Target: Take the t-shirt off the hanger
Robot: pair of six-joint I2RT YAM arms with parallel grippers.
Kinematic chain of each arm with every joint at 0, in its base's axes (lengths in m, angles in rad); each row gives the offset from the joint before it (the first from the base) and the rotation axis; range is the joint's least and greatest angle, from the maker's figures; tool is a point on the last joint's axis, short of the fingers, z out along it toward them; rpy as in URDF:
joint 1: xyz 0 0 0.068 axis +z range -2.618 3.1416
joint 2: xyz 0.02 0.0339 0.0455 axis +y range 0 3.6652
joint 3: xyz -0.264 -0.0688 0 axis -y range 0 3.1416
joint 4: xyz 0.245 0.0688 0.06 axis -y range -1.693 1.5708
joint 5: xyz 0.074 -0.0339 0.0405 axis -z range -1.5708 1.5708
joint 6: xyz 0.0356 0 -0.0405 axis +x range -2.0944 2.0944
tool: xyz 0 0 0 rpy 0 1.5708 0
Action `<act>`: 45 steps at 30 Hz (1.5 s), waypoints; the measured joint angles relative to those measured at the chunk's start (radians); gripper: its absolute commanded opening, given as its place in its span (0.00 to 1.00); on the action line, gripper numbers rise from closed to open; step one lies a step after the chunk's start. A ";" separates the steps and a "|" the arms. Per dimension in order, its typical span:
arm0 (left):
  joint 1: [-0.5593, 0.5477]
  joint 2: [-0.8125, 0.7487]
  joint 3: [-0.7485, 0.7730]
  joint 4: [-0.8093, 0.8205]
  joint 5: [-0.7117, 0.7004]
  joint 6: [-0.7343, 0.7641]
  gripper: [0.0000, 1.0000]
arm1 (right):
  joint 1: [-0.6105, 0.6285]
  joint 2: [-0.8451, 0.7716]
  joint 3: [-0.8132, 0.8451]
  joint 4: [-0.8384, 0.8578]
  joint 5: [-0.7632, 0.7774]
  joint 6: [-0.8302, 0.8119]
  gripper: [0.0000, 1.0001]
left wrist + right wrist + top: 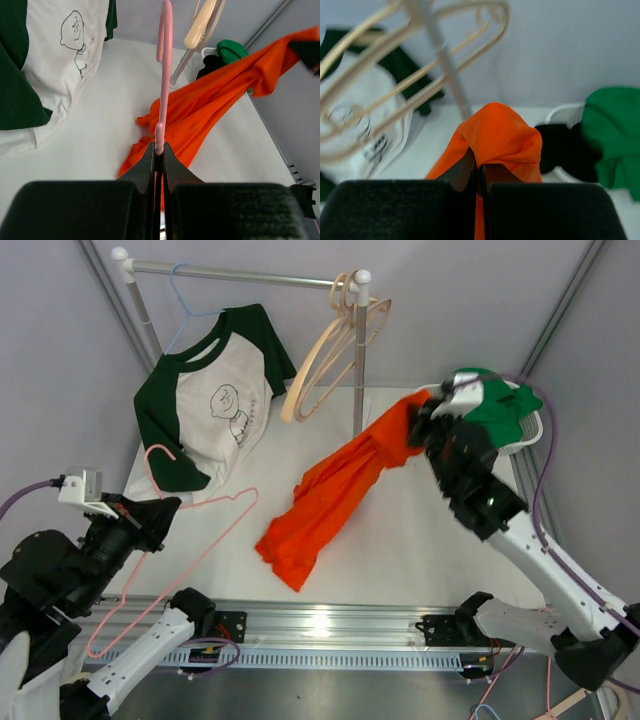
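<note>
An orange t-shirt (335, 495) stretches from the table up to my right gripper (425, 425), which is shut on its upper end (500, 137); its lower end lies crumpled on the white table. A pink wire hanger (190, 545) is bare and apart from the shirt. My left gripper (150, 515) is shut on the hanger's wire (161, 120), held at the left front. The orange shirt also shows in the left wrist view (220, 95).
A green-and-white shirt (205, 405) hangs on a blue hanger from the metal rail (250, 278). Wooden hangers (335, 350) hang at the rail's right post. A white basket (520, 425) with green and black clothes stands at the back right.
</note>
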 measured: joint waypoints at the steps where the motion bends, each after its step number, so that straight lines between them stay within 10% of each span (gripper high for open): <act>1: 0.000 0.002 -0.011 0.001 -0.002 0.000 0.01 | -0.087 0.038 0.061 -0.012 -0.050 -0.002 0.00; 8: -0.001 0.000 -0.066 0.023 -0.016 0.000 0.01 | -0.615 0.436 0.618 0.027 -0.436 0.071 0.00; 18: -0.001 0.071 -0.083 0.082 -0.011 0.007 0.01 | -0.837 0.744 1.041 0.332 -0.357 0.325 0.00; 31: 0.021 0.283 -0.089 0.208 0.053 0.017 0.01 | -0.766 0.819 0.703 -0.196 -0.312 0.328 0.00; 36: 0.169 0.371 -0.068 0.249 0.187 0.008 0.01 | -0.789 0.923 0.349 -0.287 -0.392 0.357 0.00; 45: 0.281 0.682 0.250 0.297 0.274 0.022 0.01 | -0.838 0.916 0.300 -0.257 -0.438 0.364 0.00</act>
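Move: Hanging from the right fingers is the orange t-shirt; the basket stands about 21 cm ahead of that hand, 25 cm to its right and 33 cm below. The black garment is in the basket's left part, some 12 cm left of its middle. The wooden hangers are about 13 cm ahead of the right hand and 11 cm to its left, slightly above. From the left hand, the rod's right end is roughly 33 cm ahead, 25 cm right and 20 cm above; the white t-shirt is about 27 cm ahead, 3 cm left and 8 cm lower. Up, forward and to the right, the right hand swings the held orange t-shirt over towards the basket, climbing some 25 cm, then plunges nearly 60 cm into it, wrist tipping down and turning clockwise, fingers still shut. The left hand carries the pink hanger about 20 cm forward and slightly right towards the rod, dipping slightly before rising. ##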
